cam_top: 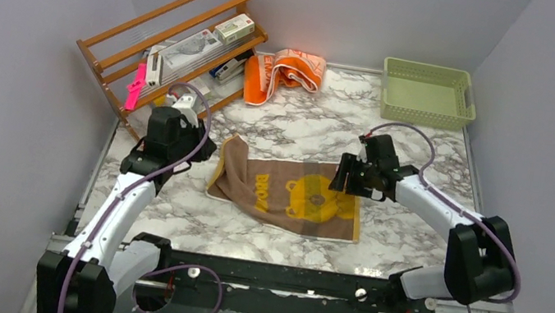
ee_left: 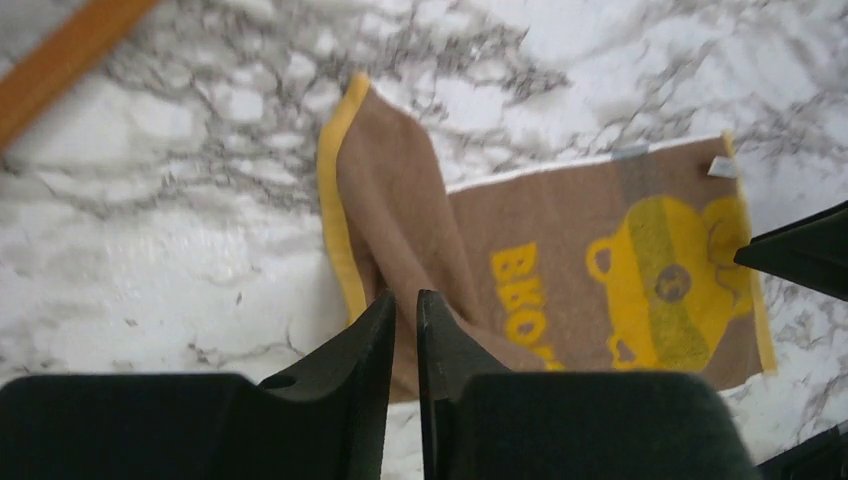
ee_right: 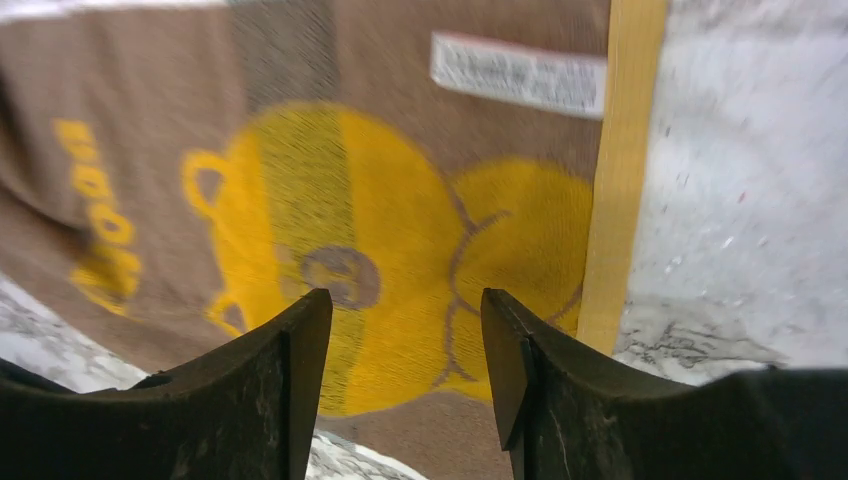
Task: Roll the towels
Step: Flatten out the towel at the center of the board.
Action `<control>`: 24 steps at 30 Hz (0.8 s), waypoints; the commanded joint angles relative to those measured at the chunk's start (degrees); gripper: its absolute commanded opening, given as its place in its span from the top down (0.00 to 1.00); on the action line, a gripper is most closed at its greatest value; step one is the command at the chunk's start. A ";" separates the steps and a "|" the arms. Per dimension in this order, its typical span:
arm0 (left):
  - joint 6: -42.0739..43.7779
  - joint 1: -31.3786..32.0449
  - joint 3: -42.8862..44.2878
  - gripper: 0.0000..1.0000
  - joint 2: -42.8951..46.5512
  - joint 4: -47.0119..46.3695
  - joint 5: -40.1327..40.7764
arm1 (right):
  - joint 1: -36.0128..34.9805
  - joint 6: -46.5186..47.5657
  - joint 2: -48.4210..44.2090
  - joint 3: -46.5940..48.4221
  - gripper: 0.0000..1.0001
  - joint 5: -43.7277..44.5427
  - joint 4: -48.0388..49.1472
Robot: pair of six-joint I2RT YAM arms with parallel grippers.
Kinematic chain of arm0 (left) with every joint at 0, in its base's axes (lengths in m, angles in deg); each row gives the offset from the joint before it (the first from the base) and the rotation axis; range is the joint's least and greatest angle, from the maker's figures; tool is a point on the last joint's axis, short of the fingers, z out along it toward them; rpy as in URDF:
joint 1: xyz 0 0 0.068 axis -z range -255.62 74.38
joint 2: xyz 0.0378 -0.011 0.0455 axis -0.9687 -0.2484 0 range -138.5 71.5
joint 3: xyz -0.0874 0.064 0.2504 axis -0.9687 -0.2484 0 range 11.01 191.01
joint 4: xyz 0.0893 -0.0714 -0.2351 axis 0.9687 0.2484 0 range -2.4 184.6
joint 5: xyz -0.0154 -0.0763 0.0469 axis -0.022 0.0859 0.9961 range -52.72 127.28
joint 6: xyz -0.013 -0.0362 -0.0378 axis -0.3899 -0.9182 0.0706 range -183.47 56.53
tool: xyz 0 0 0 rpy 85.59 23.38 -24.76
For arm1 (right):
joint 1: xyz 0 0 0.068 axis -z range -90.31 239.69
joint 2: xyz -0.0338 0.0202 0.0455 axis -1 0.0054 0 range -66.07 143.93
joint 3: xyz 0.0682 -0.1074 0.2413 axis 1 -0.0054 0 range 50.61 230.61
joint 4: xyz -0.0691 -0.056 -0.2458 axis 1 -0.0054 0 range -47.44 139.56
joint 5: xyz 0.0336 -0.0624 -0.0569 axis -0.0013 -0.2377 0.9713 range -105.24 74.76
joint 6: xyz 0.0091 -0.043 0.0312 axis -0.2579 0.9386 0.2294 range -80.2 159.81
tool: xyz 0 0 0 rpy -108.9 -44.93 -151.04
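A brown towel (cam_top: 285, 195) with a yellow bear print and lettering lies flat in the middle of the marble table, its left end folded up into a ridge (ee_left: 400, 220). A second towel (cam_top: 282, 72), orange and pale peach, lies crumpled at the back beside the rack. My left gripper (cam_top: 197, 144) hovers over the brown towel's left end (ee_left: 560, 230). Its jaws stand a narrow slit apart with nothing between them (ee_left: 405, 310). My right gripper (cam_top: 341, 181) hangs over the bear print near the yellow right hem (ee_right: 400, 200), open and empty (ee_right: 405, 310).
A wooden rack (cam_top: 175, 41) holding boxes stands tilted at the back left, with a pink item (cam_top: 136, 85) at its lower end. A green basket (cam_top: 427, 92) sits at the back right. Grey walls close in the table on three sides.
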 commanded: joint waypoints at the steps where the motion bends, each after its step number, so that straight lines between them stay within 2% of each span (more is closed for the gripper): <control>1: -6.57 -0.04 -5.19 0.89 1.97 -0.75 -1.87 | 0.65 -3.41 3.77 -2.32 0.43 -5.01 3.46; 8: -9.61 -0.08 -7.71 0.93 1.70 -2.43 -3.38 | 3.98 -5.62 10.16 -3.46 0.43 -4.35 6.35; 14: -12.07 0.24 -8.47 0.96 -1.37 -2.83 -5.29 | 18.04 -3.31 13.44 -4.21 0.43 -5.02 7.52; 18: -12.52 1.22 -8.09 0.99 -4.02 -3.33 -5.49 | 23.72 -2.73 15.77 -0.32 0.42 -3.47 6.96; 24: -14.01 3.85 -6.66 1.00 -7.65 -6.52 -3.63 | 25.18 -3.05 17.35 2.43 0.42 -4.72 7.19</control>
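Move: The brown towel lies beneath the right hand, its middle about 14 cm to this hand's left, 4 cm back and 6 cm below; the green basket stands some 33 cm ahead and 23 cm to the right. From the left hand, the towel's rumpled left end is roughly 17 cm below, 1 cm back and 1 cm right, its middle 21 cm right and 6 cm back, and the orange towel 16 cm right and 28 cm ahead. The right hand first sinks some 4 cm with a slight pull back, bringing its half-open fingertips down on the bear-print end, then stays low and drags the towel to the right and forward, about 10 cm to the right, turning roughly 25 degrees clockwise, fingers still apart. Meanwhile the left hand, clear above the towel's left end, sinks about 7 cm in two stages, drawing back slightly at first and easing right later, tips its fingers further down and shuts them on nothing. ##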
